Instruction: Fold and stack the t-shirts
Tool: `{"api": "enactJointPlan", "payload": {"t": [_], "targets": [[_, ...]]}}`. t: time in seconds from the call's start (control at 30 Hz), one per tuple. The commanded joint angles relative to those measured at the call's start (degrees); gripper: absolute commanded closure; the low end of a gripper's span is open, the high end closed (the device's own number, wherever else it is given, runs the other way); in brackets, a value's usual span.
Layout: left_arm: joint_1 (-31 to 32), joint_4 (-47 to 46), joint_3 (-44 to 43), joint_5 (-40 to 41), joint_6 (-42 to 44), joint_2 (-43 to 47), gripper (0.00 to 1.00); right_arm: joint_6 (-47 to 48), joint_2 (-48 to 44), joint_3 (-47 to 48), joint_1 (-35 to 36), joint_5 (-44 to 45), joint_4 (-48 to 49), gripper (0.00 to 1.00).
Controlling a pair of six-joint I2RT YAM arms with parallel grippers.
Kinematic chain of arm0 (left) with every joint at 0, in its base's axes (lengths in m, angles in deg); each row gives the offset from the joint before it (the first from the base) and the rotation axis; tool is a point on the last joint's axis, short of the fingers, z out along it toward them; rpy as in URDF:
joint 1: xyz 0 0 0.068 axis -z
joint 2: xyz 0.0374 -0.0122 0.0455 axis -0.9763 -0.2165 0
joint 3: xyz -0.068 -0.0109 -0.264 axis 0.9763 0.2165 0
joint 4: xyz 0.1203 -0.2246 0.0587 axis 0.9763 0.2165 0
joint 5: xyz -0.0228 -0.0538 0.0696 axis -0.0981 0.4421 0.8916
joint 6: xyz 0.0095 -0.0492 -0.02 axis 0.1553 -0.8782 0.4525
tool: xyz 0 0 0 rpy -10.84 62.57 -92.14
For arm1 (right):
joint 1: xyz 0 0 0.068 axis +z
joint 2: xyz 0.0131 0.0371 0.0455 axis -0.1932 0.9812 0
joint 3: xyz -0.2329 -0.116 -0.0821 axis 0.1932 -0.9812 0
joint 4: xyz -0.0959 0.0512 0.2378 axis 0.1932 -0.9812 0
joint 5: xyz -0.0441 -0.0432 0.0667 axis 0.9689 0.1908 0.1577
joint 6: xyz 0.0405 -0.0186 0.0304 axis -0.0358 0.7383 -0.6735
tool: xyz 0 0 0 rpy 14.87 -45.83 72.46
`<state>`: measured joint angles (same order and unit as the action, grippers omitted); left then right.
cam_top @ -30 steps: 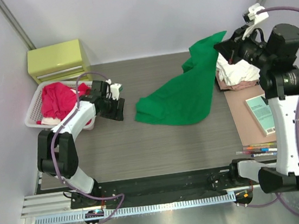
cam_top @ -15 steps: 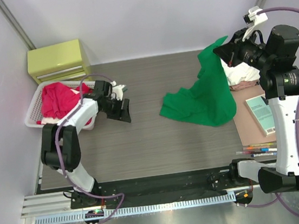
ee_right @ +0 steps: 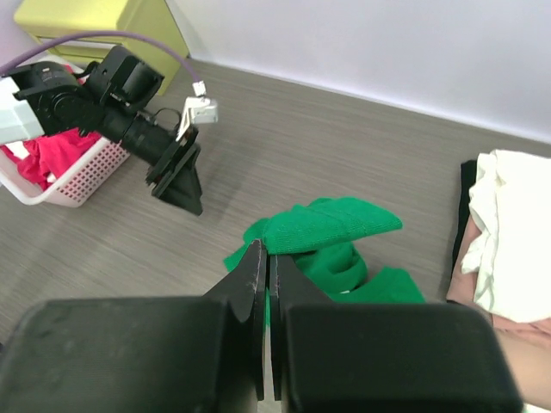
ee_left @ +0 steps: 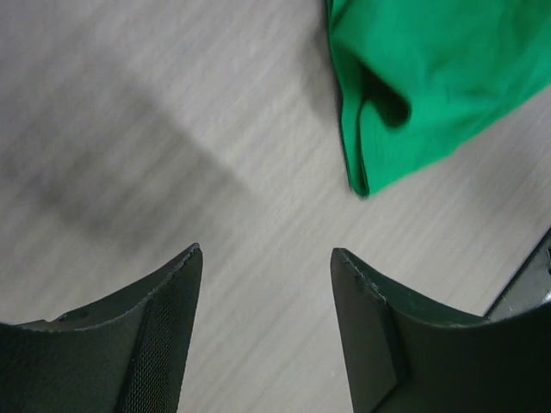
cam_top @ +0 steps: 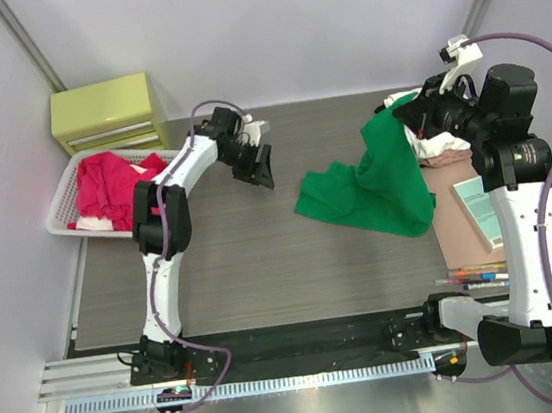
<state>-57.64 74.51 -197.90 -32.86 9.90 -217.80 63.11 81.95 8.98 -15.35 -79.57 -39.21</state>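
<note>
A bright green t-shirt (cam_top: 366, 187) hangs from my right gripper (cam_top: 408, 113), which is shut on a fold of its upper edge (ee_right: 331, 225) above the table; its lower part lies crumpled on the wood. In the right wrist view my right gripper (ee_right: 267, 251) pinches the cloth between closed jaws. My left gripper (cam_top: 262, 171) is open and empty over bare table, left of the shirt. In the left wrist view my left gripper (ee_left: 267, 258) frames only wood, and a shirt corner (ee_left: 405, 95) lies ahead to the right. Red t-shirts (cam_top: 107, 182) fill the basket. White and pale pink shirts (cam_top: 441, 142) are stacked behind my right gripper.
The white slatted basket (cam_top: 59, 221) stands at the left edge, with a yellow drawer box (cam_top: 108, 111) behind it. A brown mat (cam_top: 458, 229) on the right carries a teal book (cam_top: 481, 209). Coloured pens (cam_top: 476, 279) lie near the front right.
My left arm has stretched from beside the basket out to the middle back of the table. The lower part of the green shirt has shifted rightward.
</note>
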Motion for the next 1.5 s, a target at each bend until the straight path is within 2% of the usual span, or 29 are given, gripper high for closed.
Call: {"api": "enactJointPlan", "payload": {"t": [0.0, 0.2, 0.3, 0.47, 0.57, 0.73, 0.93, 1.1, 1.3, 1.47], "targets": [[0.88, 4.92, -10.06, -1.22, 0.05, -6.56, 0.37, 1.53, -1.08, -0.83, -0.10, 2.69, 0.72, 0.99], [2.90, 2.64, -12.98, -4.12, -2.32, -10.62, 0.37, 2.16, -0.03, -0.92, -0.10, 3.40, 0.46, 0.99], [3.52, 0.36, -12.80, -9.03, -5.83, -11.59, 0.37, 2.16, 0.50, -1.18, -0.10, 3.13, 0.63, 0.99], [4.75, 2.19, -16.49, -33.51, -9.09, -15.10, 0.37, 2.86, 0.59, -2.41, -0.01, 3.57, 1.16, 0.99], [5.72, 2.11, -17.20, -39.01, -10.23, -15.11, 0.36, 2.60, 0.50, -3.20, -0.10, 3.49, 1.69, 0.99], [6.60, -3.42, -14.12, -38.67, -14.54, -13.79, 0.36, 2.78, 0.42, -3.29, -0.10, 3.49, 1.78, 0.99], [7.91, -4.04, -18.06, -35.51, -15.24, -17.83, 0.36, 3.04, -0.37, -3.55, -0.10, 3.13, 1.51, 0.99], [7.04, 2.45, -20.98, -31.29, -9.19, -17.31, 0.36, 3.48, -0.55, -3.64, -0.10, 3.49, 1.51, 0.99], [4.84, 2.37, -19.48, -27.34, -8.04, -15.54, 0.36, 2.34, 1.20, -3.55, -0.10, 2.34, 2.57, 0.99], [4.84, 5.27, -22.11, -23.57, -6.20, -17.74, 0.35, 2.95, 0.68, -4.60, -0.10, 2.87, 2.66, 0.99]]}}
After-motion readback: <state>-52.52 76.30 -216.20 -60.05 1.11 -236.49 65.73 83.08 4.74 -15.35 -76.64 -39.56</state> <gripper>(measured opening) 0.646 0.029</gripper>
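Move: The left end of the green t-shirt lies on the table some 12 cm to the left hand's right, 4 cm back and about 5 cm below it; the white laundry basket is some 34 cm to that hand's left, level fore and aft. From the right hand, which already holds the shirt's other end up, that left end is roughly 18 cm left, 6 cm ahead and 36 cm down, and the folded stack is about 19 cm ahead, 14 cm right and 33 cm down. The open left hand dips about 3 cm, then sweeps some 10 cm to its right and back towards the shirt's left end, rising as its fingers swing up about 30 degrees to point flatter to the right, before sinking again and easing a couple of centimetres left and forward beside the cloth, still open. The right hand keeps its pinch on the raised end and lowers it about 4 cm, mostly early on, then all but holds still. ##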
